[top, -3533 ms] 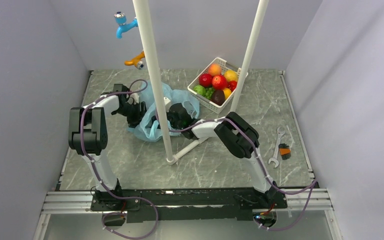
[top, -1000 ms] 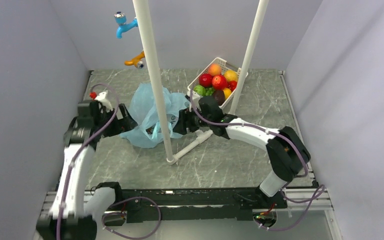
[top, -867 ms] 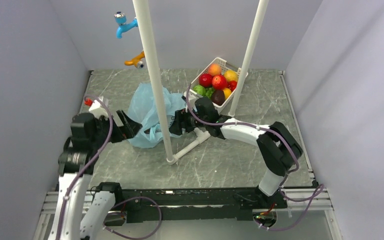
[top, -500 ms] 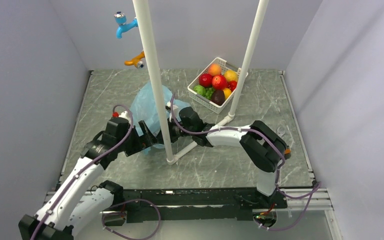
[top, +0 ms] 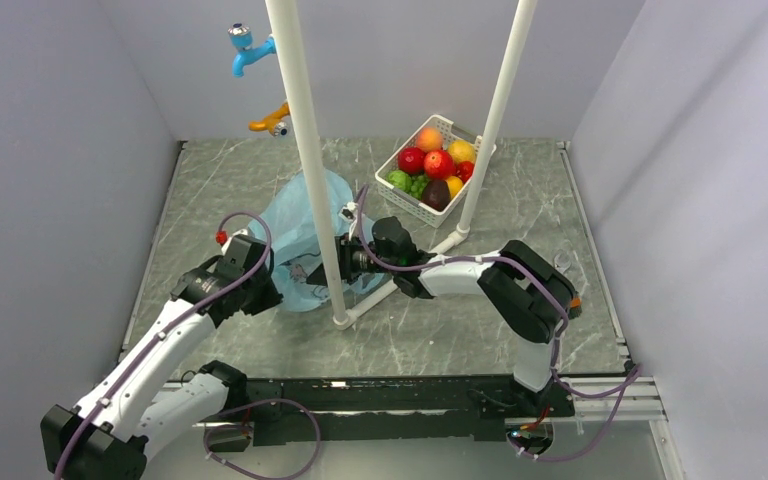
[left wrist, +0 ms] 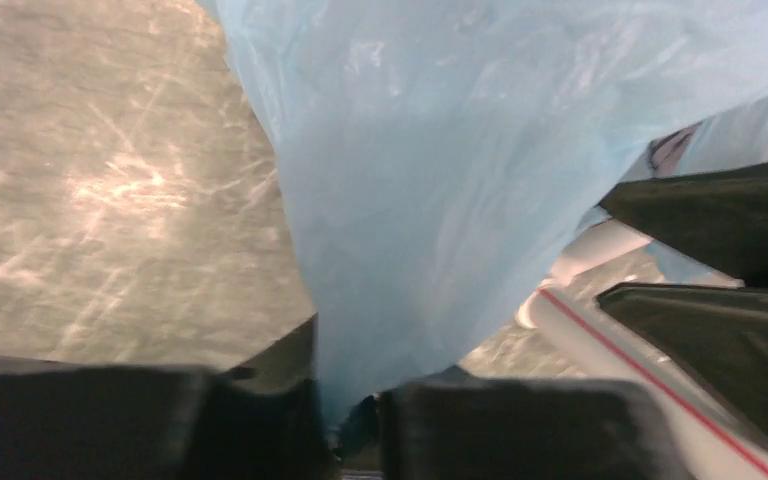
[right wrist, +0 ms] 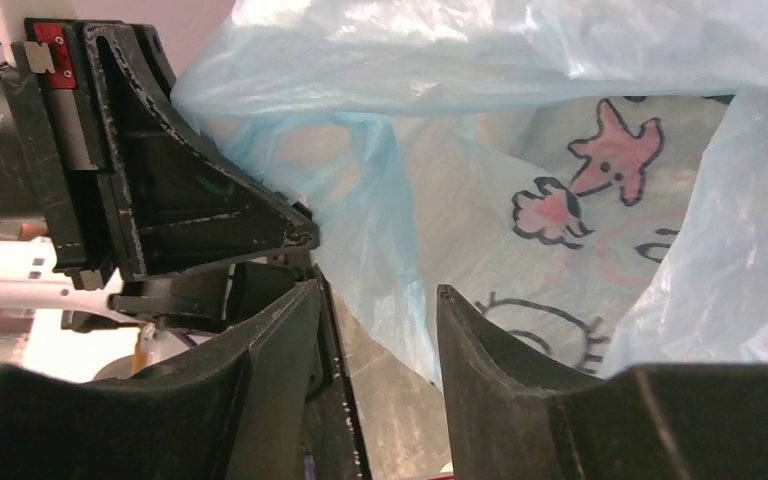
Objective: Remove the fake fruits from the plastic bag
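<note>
The light-blue plastic bag (top: 295,225) is stretched up off the table behind the left white pole. Its printed cartoon panel (right wrist: 600,200) faces the right wrist camera. My left gripper (top: 268,290) is at the bag's near left corner. In the left wrist view the film (left wrist: 440,150) funnels down into the narrow gap of that gripper (left wrist: 350,405), which is shut on it. My right gripper (top: 345,262) stands open at the bag's right side, a blue handle loop (right wrist: 390,240) just ahead of its gap (right wrist: 375,315). No fruit shows inside the bag. Red and orange fake fruits (top: 438,163) lie in the basket.
A white slotted basket (top: 392,198) stands at the back right, also holding green and dark fruits. Two white poles (top: 312,180) rise from the table, joined by a low pipe (top: 400,282) next to the right gripper. Toy taps (top: 245,47) hang on the back wall.
The left gripper rose, moved toward the front and closed on the film. The right gripper rose beside the pole. The bag was lifted.
</note>
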`<move>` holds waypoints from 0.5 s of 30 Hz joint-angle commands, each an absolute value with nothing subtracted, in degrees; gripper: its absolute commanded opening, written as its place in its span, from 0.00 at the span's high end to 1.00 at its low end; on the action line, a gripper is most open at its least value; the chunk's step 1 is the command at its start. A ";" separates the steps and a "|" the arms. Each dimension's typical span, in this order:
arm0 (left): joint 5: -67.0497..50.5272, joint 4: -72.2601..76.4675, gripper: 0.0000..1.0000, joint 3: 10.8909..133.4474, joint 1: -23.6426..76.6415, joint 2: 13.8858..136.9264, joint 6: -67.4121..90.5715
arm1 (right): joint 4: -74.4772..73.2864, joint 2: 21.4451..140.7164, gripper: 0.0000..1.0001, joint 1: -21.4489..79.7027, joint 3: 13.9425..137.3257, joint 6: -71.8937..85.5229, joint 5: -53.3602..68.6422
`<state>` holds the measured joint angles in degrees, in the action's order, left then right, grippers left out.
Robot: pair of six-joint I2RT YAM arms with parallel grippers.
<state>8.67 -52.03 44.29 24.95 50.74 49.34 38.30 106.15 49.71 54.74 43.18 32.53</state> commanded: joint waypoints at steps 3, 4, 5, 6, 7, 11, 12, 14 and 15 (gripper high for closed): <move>12.69 -56.85 1.00 47.32 25.20 51.79 45.24 | 27.52 104.72 0.59 51.51 60.09 32.61 25.74; 12.66 -56.90 1.00 47.06 25.18 51.63 44.80 | 25.12 105.04 0.60 52.33 61.99 30.12 23.50; 12.15 -56.31 1.00 46.70 25.20 51.41 43.98 | 23.82 105.34 0.60 53.02 63.06 27.95 22.13; 11.84 -55.82 1.00 46.41 25.14 51.22 43.47 | 23.25 105.86 0.60 53.76 63.84 26.25 21.03; 11.81 -55.66 1.00 46.26 25.19 51.09 43.19 | 22.77 106.28 0.60 54.28 64.87 24.99 19.50; 10.40 -54.73 1.00 45.85 25.47 50.81 41.69 | 20.12 110.07 0.59 54.97 69.65 23.16 15.51; 10.26 -54.68 1.00 45.80 25.79 50.99 41.33 | 20.55 111.31 0.58 55.00 70.71 23.12 16.05; 9.97 -54.25 1.00 45.79 26.71 51.42 40.77 | 21.07 113.64 0.54 55.23 72.92 22.94 16.28; 9.56 -53.70 1.00 45.67 27.29 51.60 40.38 | 21.61 114.77 0.52 55.35 73.85 22.87 15.94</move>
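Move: The plastic bag's middle lies about 8 cm ahead of the right hand, level with it sideways and some 5 cm below. The pipe corner is about 8 cm back and 5 cm to its right; the fruit basket some 22 cm ahead and 25 cm to the right, both about 10 cm lower. The bag's near edge is already between the left fingers, its middle about 12 cm ahead, 6 cm right and 5 cm lower. Left fingers close on the bag's edge; right hand reaches about 5 cm left and forward into its mouth. ##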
